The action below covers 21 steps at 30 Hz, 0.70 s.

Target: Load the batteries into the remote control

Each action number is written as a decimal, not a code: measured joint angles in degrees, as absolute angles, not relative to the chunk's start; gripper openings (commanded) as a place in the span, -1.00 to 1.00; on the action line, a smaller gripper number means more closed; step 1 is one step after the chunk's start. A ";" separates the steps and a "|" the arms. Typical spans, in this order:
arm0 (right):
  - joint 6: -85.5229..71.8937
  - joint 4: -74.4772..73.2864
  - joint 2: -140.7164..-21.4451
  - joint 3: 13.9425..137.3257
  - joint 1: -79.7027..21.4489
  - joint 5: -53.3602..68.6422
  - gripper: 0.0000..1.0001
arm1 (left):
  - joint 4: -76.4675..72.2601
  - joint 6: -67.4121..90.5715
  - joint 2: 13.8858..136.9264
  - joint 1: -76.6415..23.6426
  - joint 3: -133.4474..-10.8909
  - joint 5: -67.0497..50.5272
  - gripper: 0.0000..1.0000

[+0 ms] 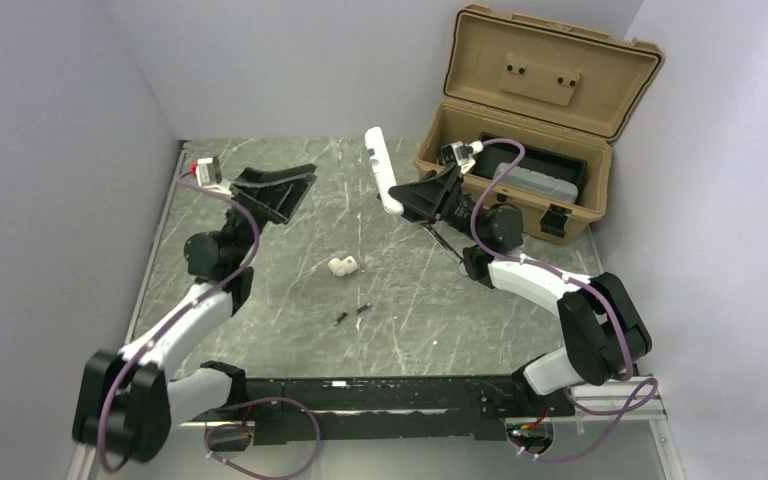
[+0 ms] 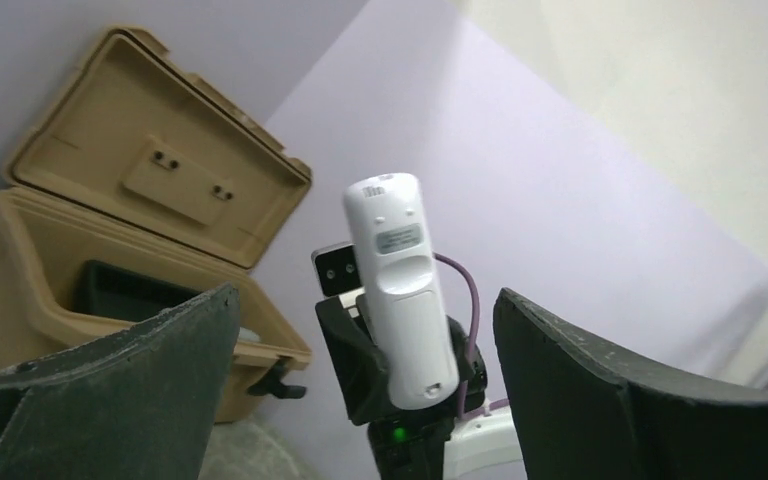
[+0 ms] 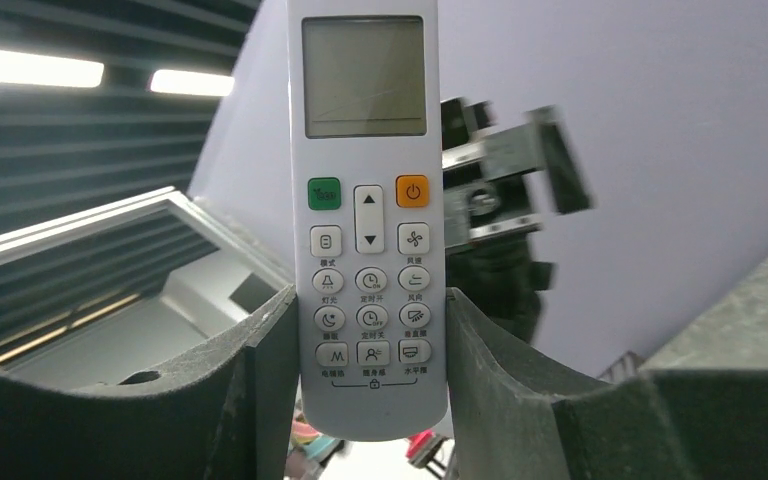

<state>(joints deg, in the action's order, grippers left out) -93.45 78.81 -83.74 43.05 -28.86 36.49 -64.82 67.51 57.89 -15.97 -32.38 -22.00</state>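
Observation:
My right gripper (image 1: 422, 196) is shut on the lower end of the white remote control (image 1: 381, 168) and holds it upright above the table. The right wrist view shows its button face (image 3: 365, 200) clamped between the fingers (image 3: 260, 350). My left gripper (image 1: 298, 190) hangs open to the left of the remote control, apart from it, with nothing between its fingers. From the left wrist, the remote control (image 2: 400, 290) shows its plain back with a label. Two small dark batteries (image 1: 351, 313) lie on the table in front of both grippers.
An open tan toolbox (image 1: 535, 120) stands at the back right, just behind my right gripper. A stubby white pipe fitting (image 1: 342, 266) lies mid-table, a little beyond the batteries. Grey walls close in the left and back sides.

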 measured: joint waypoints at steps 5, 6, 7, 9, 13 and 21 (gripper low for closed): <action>-98.45 81.84 -82.87 45.06 -28.84 37.06 -1.00 | -77.54 76.88 70.59 -17.06 -37.21 -25.10 0.99; -99.24 82.21 -82.59 45.08 -28.84 37.12 -1.00 | -78.67 77.76 71.68 -17.63 -38.39 -25.63 0.99; -99.90 82.54 -82.37 45.08 -28.86 37.19 -1.00 | -79.66 78.37 72.31 -18.28 -39.38 -25.96 0.99; -100.99 82.85 -82.24 45.08 -28.86 37.17 -1.00 | -81.43 79.00 72.99 -19.97 -41.58 -26.85 0.99; -102.50 82.83 -82.19 45.08 -29.12 37.21 -1.00 | -84.36 79.26 75.16 -22.92 -47.22 -28.60 0.99; -103.57 82.83 -80.27 45.10 -30.87 38.04 -1.00 | -85.47 80.25 83.20 -26.61 -52.21 -30.15 0.99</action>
<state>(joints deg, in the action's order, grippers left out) -103.57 82.83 -80.27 45.10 -30.87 38.04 -85.47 80.25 83.20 -26.61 -52.21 -30.15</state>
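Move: Roughly 14 cm to the right of the left hand, 3 cm ahead and some 2 cm above lies the remote's middle. From the right hand gripping its lower end, that middle is about 4 cm ahead, 1 cm left and 3 cm up. On the table some 40 cm below, the white fitting is 3 cm right and 2 cm ahead of the left hand, the batteries 6 cm right and 10 cm back of it. The wrench is 13 cm right and 8 cm ahead of the right hand, 38 cm down. Swinging right by about 9 cm towards the back of the raised remote, the left hand climbs some 7 cm and then sinks 2, turning about 25 degrees clockwise with its fingers still wide open; it comes close, touch not visible. The right hand keeps its pinch on the remote's lower end, easing up and back 4 to 5 cm while turning slightly counter-clockwise. ##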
